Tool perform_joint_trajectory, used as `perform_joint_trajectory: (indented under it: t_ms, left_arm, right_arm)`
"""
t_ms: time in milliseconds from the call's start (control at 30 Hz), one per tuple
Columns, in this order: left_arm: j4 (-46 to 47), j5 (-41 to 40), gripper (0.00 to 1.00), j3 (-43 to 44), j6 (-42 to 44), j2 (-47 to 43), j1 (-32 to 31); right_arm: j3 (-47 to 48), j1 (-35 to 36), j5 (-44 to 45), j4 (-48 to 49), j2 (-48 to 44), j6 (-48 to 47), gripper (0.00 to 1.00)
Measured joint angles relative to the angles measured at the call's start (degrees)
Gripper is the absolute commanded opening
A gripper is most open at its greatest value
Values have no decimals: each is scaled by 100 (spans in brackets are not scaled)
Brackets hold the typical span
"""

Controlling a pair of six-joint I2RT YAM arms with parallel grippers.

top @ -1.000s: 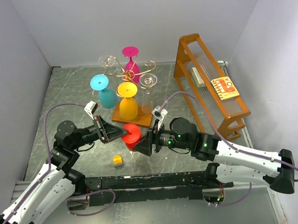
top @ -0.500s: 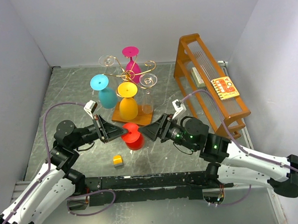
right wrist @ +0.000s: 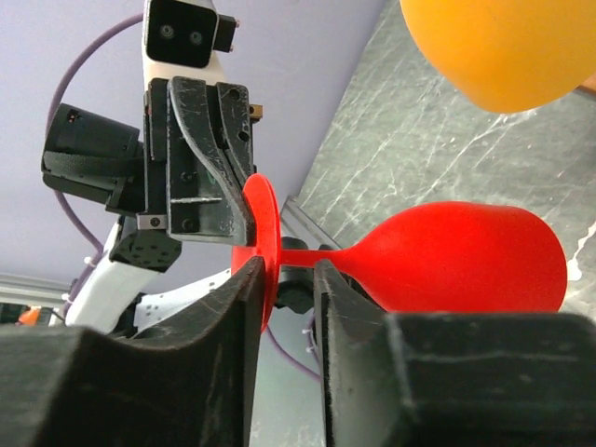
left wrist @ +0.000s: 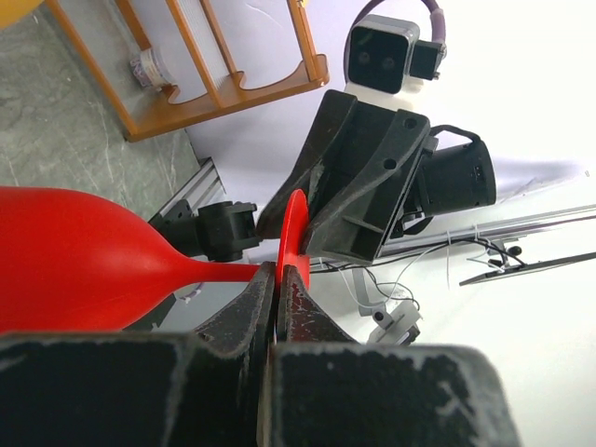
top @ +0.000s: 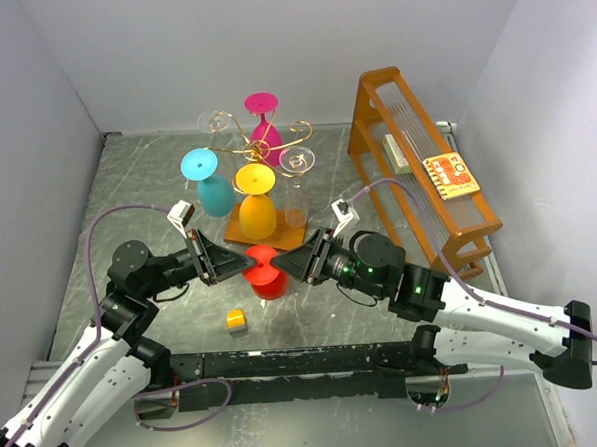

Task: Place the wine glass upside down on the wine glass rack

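The red wine glass hangs on its side well above the table, in front of the wine glass rack, a gold wire tree on a wooden base. My left gripper is shut on the rim of the glass's foot, with the bowl pointing away. My right gripper comes from the opposite side. Its jaws straddle the foot and stem: one finger lies against the disc and a gap shows at the other.
Cyan, yellow, magenta and clear glasses hang upside down on the rack. A tall orange slatted frame stands at the right. A small yellow block lies near the front.
My right gripper has moved from low beside the bowl up to the foot, and its jaws have narrowed around it. The left gripper and the glass have stayed put.
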Motion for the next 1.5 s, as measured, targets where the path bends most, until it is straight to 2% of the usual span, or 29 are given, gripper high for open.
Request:
perform_joint_trajectory:
  t_ms: [300, 367, 467, 567, 733, 900, 1000, 1200, 1333, 1500]
  left_arm:
    - [24, -2, 7, -17, 0, 28, 2]
    - [31, 11, 7, -17, 2, 35, 2]
    - [28, 15, 9, -63, 7, 35, 2]
    - [26, 11, 21, -129, 9, 33, 9]
    - [-114, -2, 52, -122, 125, -70, 0]
    - [-1097, -356, 71, 269, 684, -179, 0]
    - [-2240, -964, 75, 1045, 1349, -142, 0]
    - [-3458, -1967, 79, 2081, 2284, -188, 0]
    - [-3978, -2415, 80, 2177, 2594, -306, 0]
    - [-4422, -2844, 81, 2181, 2754, -472, 0]
  right_arm:
    - [-138, -317, -396, 192, -17, 540, 20]
    - [-138, -354, -522, 262, 48, 566, 14]
    - [-136, -380, -723, 428, 223, 610, 0]
    - [-136, -398, -828, 459, 295, 647, 0]
    - [-133, -409, -800, 308, 232, 647, 0]
    - [168, -590, -603, -896, 98, 909, 0]
    - [343, -885, -490, -1646, -68, 1064, 0]
    - [673, -1191, 162, -2990, -568, 1248, 0]
    - [1244, -1200, 876, -3547, -863, 1268, 0]
    - [1779, -1200, 1674, -3698, -979, 1163, 0]
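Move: The red wine glass hangs upside down, its foot in the left hand's shut fingers and already between the right hand's part-open ones. Its middle is about 8 cm below both hands, level ahead, some 2 cm to the right of the left hand and 2 cm to the left of the right. From the right hand, the hung yellow wine glass is roughly 14 cm ahead and 2 cm left, the hung clear one 16 cm ahead and 4 cm right, middles about 6 cm below. The right hand eases about a centimetre left and closes its fingers on the red glass's foot, and only then does the left hand open wide, let go and draw off about 8 cm left and a little forward, rolling its left side up and swinging counter-clockwise. Pinching the foot, the right hand carries the glass some 13 cm right and 5 cm forward away from the left hand, sinking slightly before rising to end about 5 cm higher, while it turns about 30 degrees clockwise. ##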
